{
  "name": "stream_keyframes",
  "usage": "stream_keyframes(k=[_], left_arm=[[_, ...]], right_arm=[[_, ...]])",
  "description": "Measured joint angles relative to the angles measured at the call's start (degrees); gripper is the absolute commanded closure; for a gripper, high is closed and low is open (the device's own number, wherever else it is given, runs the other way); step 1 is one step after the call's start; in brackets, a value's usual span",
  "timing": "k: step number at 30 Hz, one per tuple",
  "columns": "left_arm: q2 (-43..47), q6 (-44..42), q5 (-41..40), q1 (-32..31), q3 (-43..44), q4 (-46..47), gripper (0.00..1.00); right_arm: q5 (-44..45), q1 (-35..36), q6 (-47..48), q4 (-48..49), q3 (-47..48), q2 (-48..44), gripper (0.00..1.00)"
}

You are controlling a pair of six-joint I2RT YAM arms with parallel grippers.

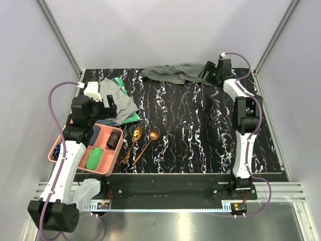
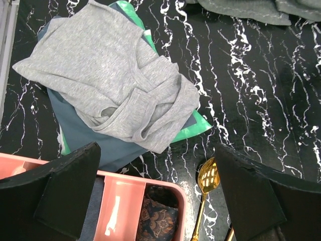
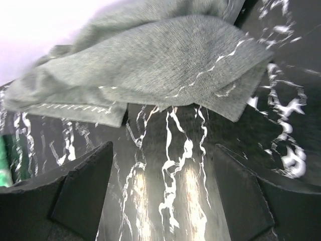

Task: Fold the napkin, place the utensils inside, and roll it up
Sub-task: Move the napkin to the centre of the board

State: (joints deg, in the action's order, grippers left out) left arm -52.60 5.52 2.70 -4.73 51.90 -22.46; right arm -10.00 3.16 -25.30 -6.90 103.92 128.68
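Observation:
The dark grey napkin point(image 1: 173, 74) lies crumpled at the back middle of the table. In the right wrist view it point(image 3: 165, 65) lies just ahead of the fingertips, stitched hem showing. My right gripper point(image 1: 204, 74) is open and empty at the napkin's right end, with bare table between its fingers point(image 3: 160, 201). The gold spoon point(image 1: 135, 136) and the copper spoon point(image 1: 150, 138) lie side by side near the front left. My left gripper point(image 1: 114, 104) is open and empty, and hovers point(image 2: 158, 201) above the tray's corner, with the gold spoon's bowl point(image 2: 208, 175) beside its right finger.
A pink tray point(image 1: 54, 150) with a green item, a patterned cloth point(image 2: 160, 221) and other things stands at the front left. A light grey cloth point(image 2: 105, 75) lies over green and blue-grey cloths behind it. White walls close in the table.

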Motion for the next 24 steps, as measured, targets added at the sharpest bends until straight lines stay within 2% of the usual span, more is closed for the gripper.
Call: stream_keyframes(k=[3,11,18,21,22,24], left_arm=[[-0.81,-0.39,-0.44,-0.24,0.00,-0.11,0.01],[-1.53,-1.22,-1.07,-0.85,0.00,-0.20,0.01],[-1.60,-1.64,-1.07,-1.22,0.00,-0.22,0.01],[-1.62,-1.68,-1.20,-1.46,0.00,-0.22,0.01],[-1.62,-1.68,-1.22,-1.57,0.00,-0.20,0.01],[-1.62,-1.68,-1.25,-1.64,0.00,-0.22,0.01]], right_arm=[[1.88,0.79,-1.99,-0.55,4.57,5.46,0.13],[10.01,1.51,-8.46,-0.66,9.35,12.07,0.17],[13.64,1.51,-15.19,-0.28,17.27,18.29,0.27],[13.42,1.51,-17.57,-0.46,22.10,21.53,0.48],[13.33,1.51,-18.23,-0.52,23.65,22.60,0.62],[12.41,1.51,-19.15,-0.87,25.68,24.35,0.77]])
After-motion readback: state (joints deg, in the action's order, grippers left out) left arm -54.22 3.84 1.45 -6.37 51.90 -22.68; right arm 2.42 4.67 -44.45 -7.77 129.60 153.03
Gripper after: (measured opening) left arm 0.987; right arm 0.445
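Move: The napkin lies crumpled along the far edge; its middle is about 10 cm ahead of the right hand, 15 cm left and 9 cm down, its right end almost straight ahead. The grey shirt lies some 48 cm left of this hand and 10 cm back, the copper spoon about 31 cm left and 38 cm back. From the left hand, the napkin's middle is roughly 40 cm ahead, 32 cm right and 22 cm below. Right hand reaches about 8 cm forward and down, turning clockwise, then half-closes its fingers on the napkin's right end. ##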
